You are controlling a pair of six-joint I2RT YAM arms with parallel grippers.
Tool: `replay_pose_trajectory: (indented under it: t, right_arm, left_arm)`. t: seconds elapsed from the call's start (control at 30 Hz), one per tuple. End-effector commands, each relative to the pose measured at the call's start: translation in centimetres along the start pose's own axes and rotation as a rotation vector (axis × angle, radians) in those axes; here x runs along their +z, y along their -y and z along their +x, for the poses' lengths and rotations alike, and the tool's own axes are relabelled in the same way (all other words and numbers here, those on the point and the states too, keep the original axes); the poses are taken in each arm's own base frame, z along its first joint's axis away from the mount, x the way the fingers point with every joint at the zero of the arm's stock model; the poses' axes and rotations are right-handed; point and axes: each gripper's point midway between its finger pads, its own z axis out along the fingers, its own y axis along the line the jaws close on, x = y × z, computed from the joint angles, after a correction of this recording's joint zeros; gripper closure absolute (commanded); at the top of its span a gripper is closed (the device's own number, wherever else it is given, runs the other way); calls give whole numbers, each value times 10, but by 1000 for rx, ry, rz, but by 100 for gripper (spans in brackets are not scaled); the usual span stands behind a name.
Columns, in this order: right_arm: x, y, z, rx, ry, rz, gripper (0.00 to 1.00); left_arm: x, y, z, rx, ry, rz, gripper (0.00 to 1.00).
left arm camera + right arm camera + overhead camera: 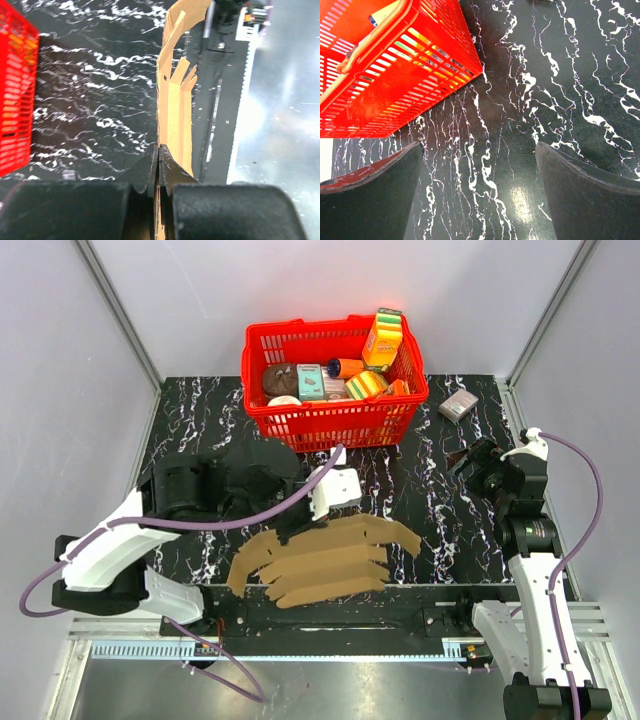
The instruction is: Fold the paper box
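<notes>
The paper box [322, 562] is a flat brown die-cut cardboard sheet with flaps, lying near the table's front edge. My left gripper [297, 527] is shut on the sheet's far edge. In the left wrist view the black fingers [172, 175] pinch the cardboard, and the paper box [175, 115] runs away from them, edge-on and partly lifted. My right gripper [476, 462] hovers open over bare marble at the right, well away from the sheet. In the right wrist view its gripper [477, 147] has nothing between the wide-set fingers [380, 195].
A red basket [330, 422] full of colourful packages stands at the back centre; its wall [410, 75] is just left of the right gripper. A small grey-pink box [458, 405] lies right of it. White walls enclose the black marble table [440, 520].
</notes>
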Motion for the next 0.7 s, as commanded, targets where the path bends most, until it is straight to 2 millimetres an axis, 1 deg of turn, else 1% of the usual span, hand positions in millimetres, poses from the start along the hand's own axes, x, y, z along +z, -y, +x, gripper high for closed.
replay_pose_trajectory:
  t: [0.0,0.03,0.07,0.13,0.17,0.23,0.27,0.3,0.33,0.37,0.43,0.47,0.53,0.57,0.6,0.67]
  right_arm:
    - [-4,-11,-22,-12,63,-24,0]
    - [-5,-11,-21,-12,64,-24,0]
    - [-5,-11,-21,-9,63,-24,0]
    - [-5,-11,-21,-12,65,-25,0]
    - [-5,-10,-21,-10,64,-21,0]
    - [-5,-9,-20,-12,64,-20,0]
    - [-4,-9,-19,-7,63,-20,0]
    - [-3,-9,-18,-4,61,-19,0]
    - [-3,-9,-18,-4,60,-21,0]
    - [-2,-9,-17,-1,56,-25,0]
    - [-1,-9,-16,-1,49,-26,0]
    - [-1,-9,-16,-1,49,-26,0]
    - [-2,-9,-16,-3,51,-23,0]
    - [-2,-10,-17,-3,55,-26,0]
    - [-2,-10,-17,-3,56,-27,0]
    - [-1,-9,-16,-3,53,-26,0]
  left_arm:
    - [-34,37,-20,3,146,203,100]
    - [-34,40,-20,3,152,221,100]
    - [-28,46,-14,1,132,249,100]
    - [-21,47,-9,2,122,254,100]
    - [-5,44,5,-8,67,230,100]
    - [15,38,17,-19,21,190,100]
    - [34,34,35,-26,-46,158,100]
    - [46,33,42,-30,-76,152,100]
    - [56,32,44,-28,-82,149,100]
    - [69,32,57,-23,-121,144,100]
    - [90,30,65,-9,-128,146,100]
    - [94,30,67,-6,-121,156,100]
    - [104,17,67,-7,-110,128,100]
    - [109,12,72,-12,-123,118,100]
    - [112,2,75,-21,-128,91,100]
    - [116,-10,75,-24,-121,57,100]
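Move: The left hand already pinches the paper box by one edge. The near table edge it is lowered towards lies about 36 cm below and 2 cm back, at 0 cm sideways. The red basket stands some 40 cm ahead, level sideways and about 25 cm lower; the small packet is roughly 19 cm ahead, 18 cm left and 36 cm below. From the idle right hand, that edge lies about 22 cm back, 29 cm left and 24 cm below. Still pinching the flat box, the left hand eases back 4 cm, then sinks about 16 cm towards the table. ##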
